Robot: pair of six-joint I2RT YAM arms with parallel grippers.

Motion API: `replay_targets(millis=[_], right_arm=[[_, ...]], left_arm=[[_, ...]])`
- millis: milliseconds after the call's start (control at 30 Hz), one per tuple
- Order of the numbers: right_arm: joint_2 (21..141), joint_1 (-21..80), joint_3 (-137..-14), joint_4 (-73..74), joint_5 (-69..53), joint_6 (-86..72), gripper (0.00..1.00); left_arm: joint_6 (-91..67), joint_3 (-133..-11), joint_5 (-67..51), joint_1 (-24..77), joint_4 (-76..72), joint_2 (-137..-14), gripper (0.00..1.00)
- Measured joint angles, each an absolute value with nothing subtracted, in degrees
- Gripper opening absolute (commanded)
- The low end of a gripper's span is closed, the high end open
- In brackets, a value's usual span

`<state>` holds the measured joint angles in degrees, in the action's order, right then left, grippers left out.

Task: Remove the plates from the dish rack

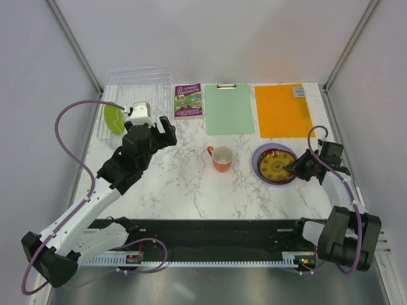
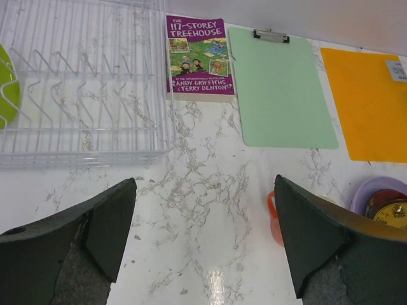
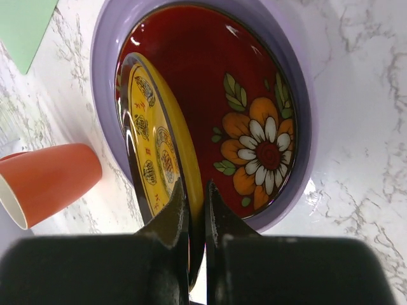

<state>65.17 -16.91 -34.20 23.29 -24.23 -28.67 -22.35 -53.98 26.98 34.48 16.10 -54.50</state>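
Note:
The white wire dish rack [image 1: 152,82] stands at the far left, also in the left wrist view [image 2: 89,127]. The lime green plate [image 1: 114,119] stands in its left end, seen too at the left wrist view's edge [image 2: 6,82]. My left gripper [image 1: 168,127] is open and empty over the marble, right of the rack [image 2: 203,235]. At the right, the lavender plate [image 1: 259,166] lies flat with the red floral plate [image 3: 254,114] in it. My right gripper [image 1: 294,168] is shut on the rim of the dark yellow-patterned plate [image 3: 149,159], held tilted over the red one [image 1: 276,165].
An orange mug [image 1: 222,158] stands mid-table, left of the stacked plates [image 3: 51,181]. A purple book [image 1: 189,100], a green clipboard [image 1: 229,108] and an orange mat [image 1: 283,109] lie along the far edge. Grey walls close the sides.

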Motion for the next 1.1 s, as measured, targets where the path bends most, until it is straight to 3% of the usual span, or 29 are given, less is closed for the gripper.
replay_targets(millis=[133,167,233,267,400,700,1100], right_arm=[[67.51,-17.93,-32.40,20.25,-28.23,-29.15,0.15],[67.72,-18.02,-32.32,19.97,-28.62,-29.17,0.28],[67.96,-18.20,-32.27,18.87,-30.04,-29.45,0.44],[67.99,-18.20,-32.27,18.50,-30.11,-29.26,0.59],[68.77,-18.24,-32.27,17.69,-30.13,-28.56,0.81],[72.27,-18.24,-33.41,17.21,-29.50,-27.09,0.93],[67.09,-18.22,-42.06,23.68,-20.71,-24.80,0.98]], left_arm=[[-22.00,-53.98,27.99,34.46,16.23,-54.46,0.95],[-21.98,-53.98,28.12,34.46,16.25,-54.46,0.95],[-21.96,-53.98,28.32,34.46,16.25,-54.46,0.95],[-21.96,-53.98,28.34,34.46,16.25,-54.46,0.95],[-21.96,-53.98,28.34,34.46,16.25,-54.50,0.95],[-21.93,-53.98,28.36,34.17,16.25,-55.00,0.96],[-19.81,-54.08,28.56,29.36,16.23,-61.28,0.98]])
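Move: Just beyond the right hand, which still grips the tilted yellow plate by its edge, the red plate lies on the purple one, its middle about 4 cm ahead, 5 left and 4 down. The orange mug stands some 22 cm to the left of the red plate, level with it. From the empty left hand the green plate is roughly 18 cm ahead, 20 left and 17 down; the dish rack's middle is about 27 ahead, 10 left and 20 down. Easing the yellow plate down a centimetre or two onto the red one, the right hand opens its fingers wide and lets go, then backs off up, to the right and forward, climbing about 5 cm from its lowest point. The left hand, already open, hardly moves until late, then starts down, forward and left towards the green plate, some 5 cm in all. ##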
